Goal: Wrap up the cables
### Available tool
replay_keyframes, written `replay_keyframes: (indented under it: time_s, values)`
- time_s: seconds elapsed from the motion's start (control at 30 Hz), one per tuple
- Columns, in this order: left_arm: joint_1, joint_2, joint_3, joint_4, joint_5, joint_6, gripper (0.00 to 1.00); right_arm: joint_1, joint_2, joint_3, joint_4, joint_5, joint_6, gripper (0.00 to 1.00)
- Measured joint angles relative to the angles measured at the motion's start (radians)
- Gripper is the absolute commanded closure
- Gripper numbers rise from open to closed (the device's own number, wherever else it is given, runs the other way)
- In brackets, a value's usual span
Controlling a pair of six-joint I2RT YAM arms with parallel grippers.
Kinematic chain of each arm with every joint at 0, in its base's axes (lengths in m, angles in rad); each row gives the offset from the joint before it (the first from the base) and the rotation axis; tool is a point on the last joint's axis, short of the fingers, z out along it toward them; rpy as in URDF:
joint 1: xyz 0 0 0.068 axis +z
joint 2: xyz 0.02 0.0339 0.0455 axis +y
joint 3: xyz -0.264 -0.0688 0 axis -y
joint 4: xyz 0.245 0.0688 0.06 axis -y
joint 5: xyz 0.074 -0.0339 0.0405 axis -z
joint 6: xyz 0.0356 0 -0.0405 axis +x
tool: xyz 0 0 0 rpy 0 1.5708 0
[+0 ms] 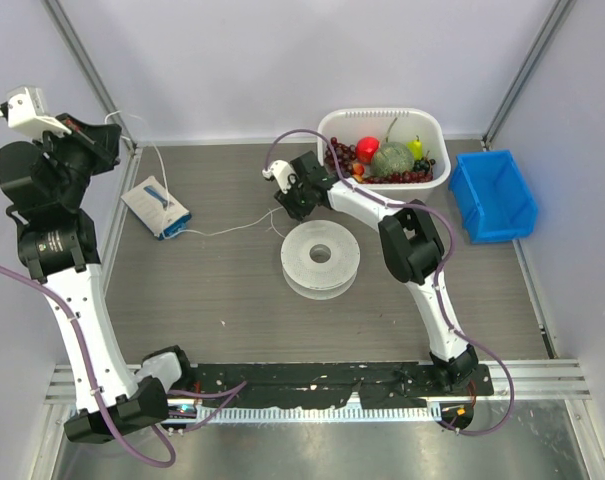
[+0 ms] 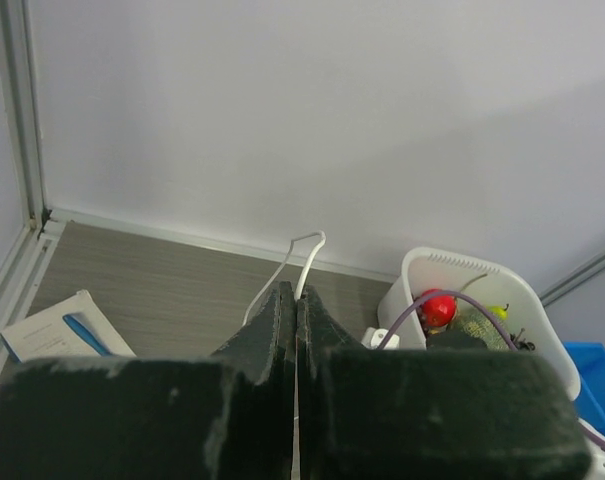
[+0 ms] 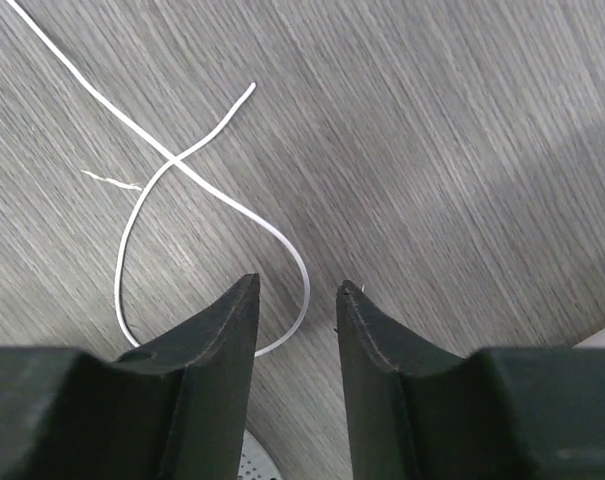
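The cable point(image 1: 222, 232) is a thin white cord that runs from the raised left arm down across the table to the right arm. High at the back left, my left gripper point(image 1: 110, 143) is shut on the cable point(image 2: 308, 262), which loops out just past the fingertips point(image 2: 297, 290). My right gripper point(image 1: 285, 210) is low over the table behind the translucent round spool point(image 1: 321, 258). It stands open point(image 3: 298, 288), with a curl of the cable point(image 3: 172, 160) lying on the wood between its tips. The cord's free end crosses itself in a loop there.
A white basket point(image 1: 432, 130) of toy fruit stands at the back right, with a blue bin point(image 1: 494, 195) beside it. A white and blue packet point(image 1: 155, 207) lies at the left under the cord. Walls close in the back and sides.
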Motion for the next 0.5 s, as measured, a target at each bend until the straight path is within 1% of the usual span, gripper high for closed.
replay_keyframes:
  time_s: [0.03,0.1,0.13,0.17,0.37,0.43,0.5]
  values:
    - [0.000,0.000,-0.005,0.001,0.004,-0.006,1.00,0.000,0.001,0.000,0.002,0.000,-0.002,0.69]
    - [0.000,0.000,-0.014,0.000,0.011,-0.015,1.00,-0.001,0.001,0.001,0.011,-0.003,-0.007,0.92]
    - [0.000,0.000,-0.018,0.000,0.014,-0.017,1.00,-0.001,0.001,0.005,0.016,-0.005,-0.008,0.97]
    - [0.000,0.000,-0.022,0.000,0.018,-0.019,1.00,-0.001,0.001,0.008,0.018,-0.008,-0.016,0.99]
    - [0.000,-0.001,-0.025,0.000,0.039,-0.024,1.00,-0.003,-0.008,0.053,0.023,-0.006,-0.017,0.99]
    - [0.000,-0.003,-0.032,0.005,0.048,-0.030,1.00,-0.008,-0.031,0.046,0.019,0.002,-0.018,0.99]
    - [0.000,-0.006,-0.045,0.008,0.060,-0.042,1.00,-0.010,-0.091,0.005,0.014,0.021,-0.030,0.99]
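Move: The cable lies on the table right between the right hand's half-open fingers, about 1 cm below the hand point. From there the white spool's middle is some 11 cm back and 7 cm to the right, and the middle of the white fruit basket some 11 cm ahead and 22 cm to the right, both at about the fingers' height. From the left hand, high up and already holding the cable farther along, that spot lies about 14 cm ahead, 27 cm to the right and 46 cm down. The right fingers close the rest of the way on the cable between them and pinch it, then the hand lifts straight up off the table by about 5 cm, drifting barely forward, with a slight tip-up of some 5 degrees. Meanwhile the left hand, still gripping its own length of cable, eases down about 1.5 cm and turns a few degrees clockwise. ##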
